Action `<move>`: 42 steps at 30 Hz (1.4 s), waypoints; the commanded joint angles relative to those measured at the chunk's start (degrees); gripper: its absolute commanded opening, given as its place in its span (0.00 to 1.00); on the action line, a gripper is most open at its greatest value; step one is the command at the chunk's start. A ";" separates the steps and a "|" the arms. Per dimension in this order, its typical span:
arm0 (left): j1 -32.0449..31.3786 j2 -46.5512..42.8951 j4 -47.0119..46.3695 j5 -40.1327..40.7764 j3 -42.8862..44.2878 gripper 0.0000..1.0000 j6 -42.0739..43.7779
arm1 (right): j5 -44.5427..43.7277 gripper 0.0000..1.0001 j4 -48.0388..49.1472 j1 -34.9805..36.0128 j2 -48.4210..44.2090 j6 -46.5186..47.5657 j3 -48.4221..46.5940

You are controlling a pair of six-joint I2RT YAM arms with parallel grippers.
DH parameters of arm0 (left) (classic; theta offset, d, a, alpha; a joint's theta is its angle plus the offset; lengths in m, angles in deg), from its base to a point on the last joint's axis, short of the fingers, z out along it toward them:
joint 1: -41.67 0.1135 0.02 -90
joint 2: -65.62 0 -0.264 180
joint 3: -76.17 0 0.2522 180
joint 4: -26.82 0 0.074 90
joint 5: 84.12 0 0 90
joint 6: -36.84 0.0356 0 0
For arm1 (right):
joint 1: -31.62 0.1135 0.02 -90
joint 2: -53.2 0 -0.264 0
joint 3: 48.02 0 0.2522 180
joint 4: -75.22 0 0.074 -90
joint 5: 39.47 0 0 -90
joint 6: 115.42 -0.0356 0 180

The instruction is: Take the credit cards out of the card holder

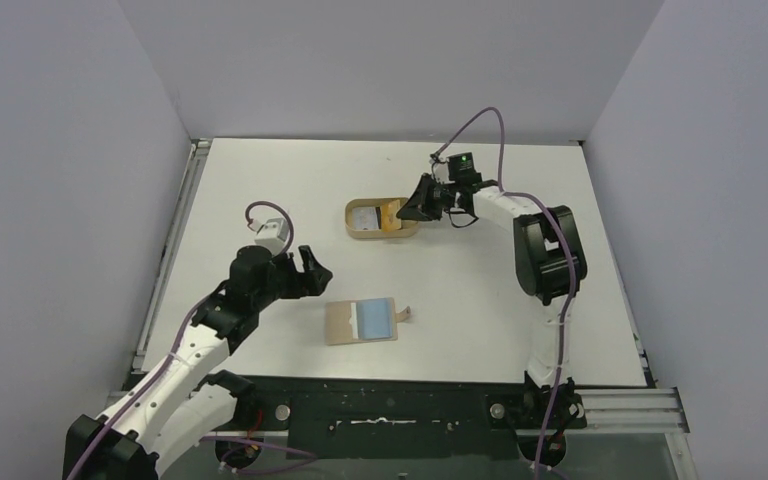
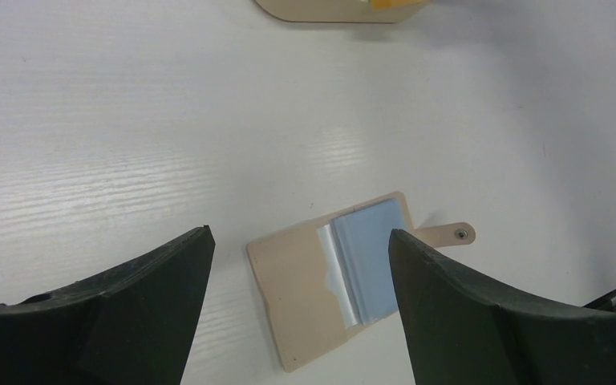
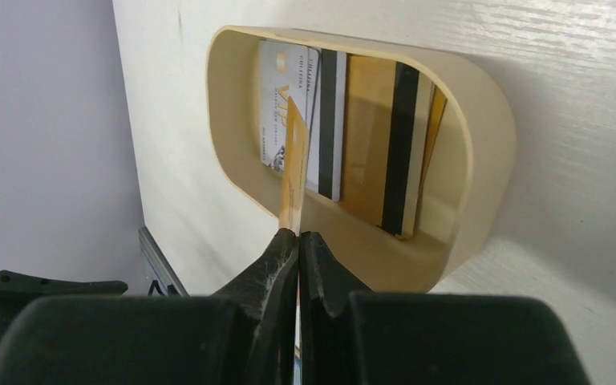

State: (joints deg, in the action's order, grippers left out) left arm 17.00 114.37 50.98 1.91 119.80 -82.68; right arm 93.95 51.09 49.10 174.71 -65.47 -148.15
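Note:
The tan card holder [image 1: 360, 321] lies open and flat on the table, its tab [image 2: 455, 233] pointing right. Light blue card [image 2: 369, 265] sleeves sit in its right half. My left gripper [image 2: 301, 241] hovers open above the holder [image 2: 305, 297], nothing between its fingers; from above that gripper [image 1: 312, 270] is up and left of the holder. My right gripper [image 3: 297, 237] is shut on a yellow-orange credit card [image 3: 293, 172], held edge-on over the oval tan tray [image 3: 481, 120]. From above, the right gripper [image 1: 415, 203] is at the tray's right end.
The oval tray [image 1: 357, 234] at mid-table holds a white card [image 3: 281, 104] and further cards with black stripes [image 3: 397, 144]. White walls enclose the table on three sides. A metal rail [image 1: 175, 240] runs along the table's left edge.

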 commanded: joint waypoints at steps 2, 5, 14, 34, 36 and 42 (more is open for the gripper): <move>0.88 -2.88 -2.63 -1.12 -0.66 0.78 0.26 | 0.81 0.00 1.16 -1.29 1.73 1.30 -2.81; 1.19 -4.23 -2.44 -1.44 -1.33 0.78 -0.42 | 1.27 0.00 2.60 -1.86 2.66 0.20 -2.89; 1.42 -5.57 -1.52 -0.98 -2.27 0.78 -1.26 | 1.58 0.00 1.85 -2.90 4.37 0.10 -5.90; 2.29 -6.16 -0.87 -0.41 -3.05 0.78 -2.02 | 0.74 0.23 -2.93 -2.92 2.43 2.97 -7.83; 2.41 -6.09 -0.91 -0.43 -3.06 0.78 -2.04 | -0.31 0.24 -4.95 -2.94 1.61 4.08 -8.60; 2.58 -6.03 -0.88 -0.12 -2.89 0.78 -2.12 | -3.63 0.27 -11.17 -2.89 -0.96 7.52 -11.42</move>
State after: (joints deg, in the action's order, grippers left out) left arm 19.01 109.17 51.52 1.52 116.50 -84.47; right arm 92.72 43.57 46.54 180.06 -60.90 -156.10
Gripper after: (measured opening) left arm 0.782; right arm 0.263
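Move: The right hand holds a yellow card over the right-hand part of the tan box; the box's middle lies about 4 cm to its left, some 1 cm ahead and 5 cm below. Inside, the black-striped cards lie roughly 2 cm left and 1 cm ahead, the silver cards about 8 cm left and 1 cm ahead. The card holder lies open some 21 cm back and 8 cm left. From the left hand the box is about 17 cm ahead, 13 cm right. Still pinching the yellow card, the right hand works it down into the right end of the tan box, dipping, easing forward and to the right, then sinking again, about 2 cm each way in all. There it nearly stops and opens its fingers about a quarter, letting go of the card before starting to lift slightly, forward and right. ##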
